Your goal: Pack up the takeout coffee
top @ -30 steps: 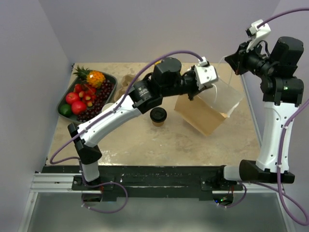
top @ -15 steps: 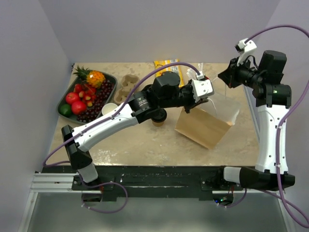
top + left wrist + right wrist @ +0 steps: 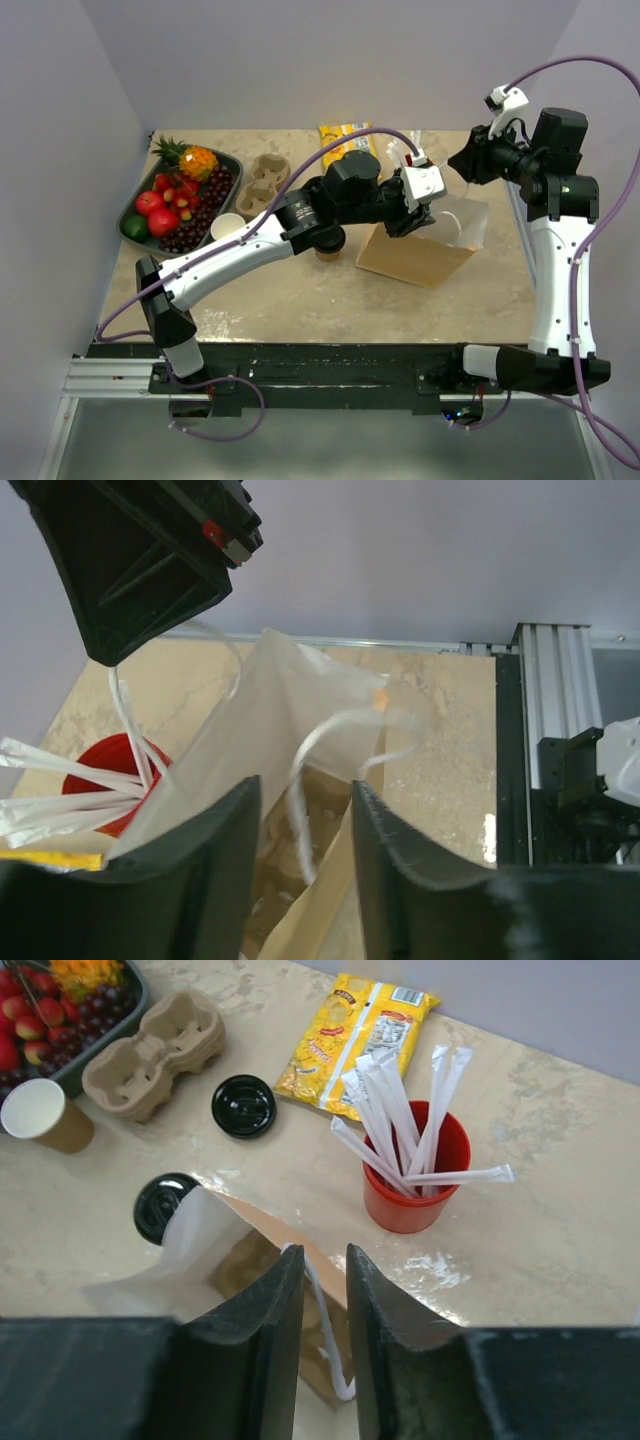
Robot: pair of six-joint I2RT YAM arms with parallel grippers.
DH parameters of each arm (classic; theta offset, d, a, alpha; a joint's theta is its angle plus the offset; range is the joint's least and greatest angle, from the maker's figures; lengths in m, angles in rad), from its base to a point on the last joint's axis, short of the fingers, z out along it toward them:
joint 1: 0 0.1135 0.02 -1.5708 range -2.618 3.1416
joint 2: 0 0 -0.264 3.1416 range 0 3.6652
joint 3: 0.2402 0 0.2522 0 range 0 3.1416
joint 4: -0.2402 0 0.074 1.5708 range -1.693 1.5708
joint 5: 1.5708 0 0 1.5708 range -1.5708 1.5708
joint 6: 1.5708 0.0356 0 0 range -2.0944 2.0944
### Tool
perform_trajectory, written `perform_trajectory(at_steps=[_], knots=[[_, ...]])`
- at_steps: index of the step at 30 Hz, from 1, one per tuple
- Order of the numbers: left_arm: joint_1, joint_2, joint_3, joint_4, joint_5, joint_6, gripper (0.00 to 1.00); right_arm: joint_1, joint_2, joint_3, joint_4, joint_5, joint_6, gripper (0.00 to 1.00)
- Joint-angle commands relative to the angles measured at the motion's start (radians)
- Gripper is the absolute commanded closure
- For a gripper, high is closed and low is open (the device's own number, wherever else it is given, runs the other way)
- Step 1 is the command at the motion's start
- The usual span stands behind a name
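The takeout coffee [image 3: 328,248], a brown cup with a black lid [image 3: 160,1205], stands just left of the brown paper bag [image 3: 412,258], partly under my left arm. The bag rests on the table with its mouth and white inner flap [image 3: 195,1250] towards my grippers. My left gripper [image 3: 425,212] is at the bag's top; its jaws [image 3: 305,798] stand open with a slack white handle loop [image 3: 300,780] between them. My right gripper [image 3: 464,165] hovers above the bag's right end, jaws [image 3: 325,1260] slightly open, a loose handle strand [image 3: 328,1335] hanging in the gap.
A fruit tray [image 3: 234,166] sits at the back left, with a cardboard cup carrier [image 3: 155,1050] and a lidless paper cup [image 3: 45,1115] beside it. A loose black lid [image 3: 243,1106], a yellow snack packet [image 3: 355,1035] and a red cup of straws [image 3: 415,1175] lie behind the bag.
The bag has come down from its lifted, tilted pose to rest on the table. Both grippers have opened and let its handles go slack. The right arm moved left and lower.
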Motion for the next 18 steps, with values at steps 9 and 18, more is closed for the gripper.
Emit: perform_trajectory(at_steps=[9,18], knots=[[0.050,-0.100,-0.007,-0.021,0.060,0.060,0.27,-0.003,0.029,0.244,0.003,0.008,0.040,0.27],[0.177,-0.376,-0.200,-0.003,-0.064,0.056,0.21,-0.003,-0.011,0.054,-0.003,0.031,-0.031,0.27]])
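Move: The paper bag, its two handles at the fingers, stands below both hands. Its middle is some 24 cm down, about 5 cm ahead and 2 cm right of the left hand; from the right hand it is about 6 cm back and 4 cm left. From the left hand, the straw cup is about 20 cm ahead and 1 cm right, the lidded coffee cup about 5 cm ahead and 17 cm left, both roughly 31 cm lower. Opening wide, both grippers let go of the paper bag's handles. The left hand eases a little forward, then pulls about 7 cm to its left away from the bag, rising some 3 cm late on. The right hand lifts off about 6 cm, tipping its fingers up slightly, then sinks a little while drawing back about 1 cm. ##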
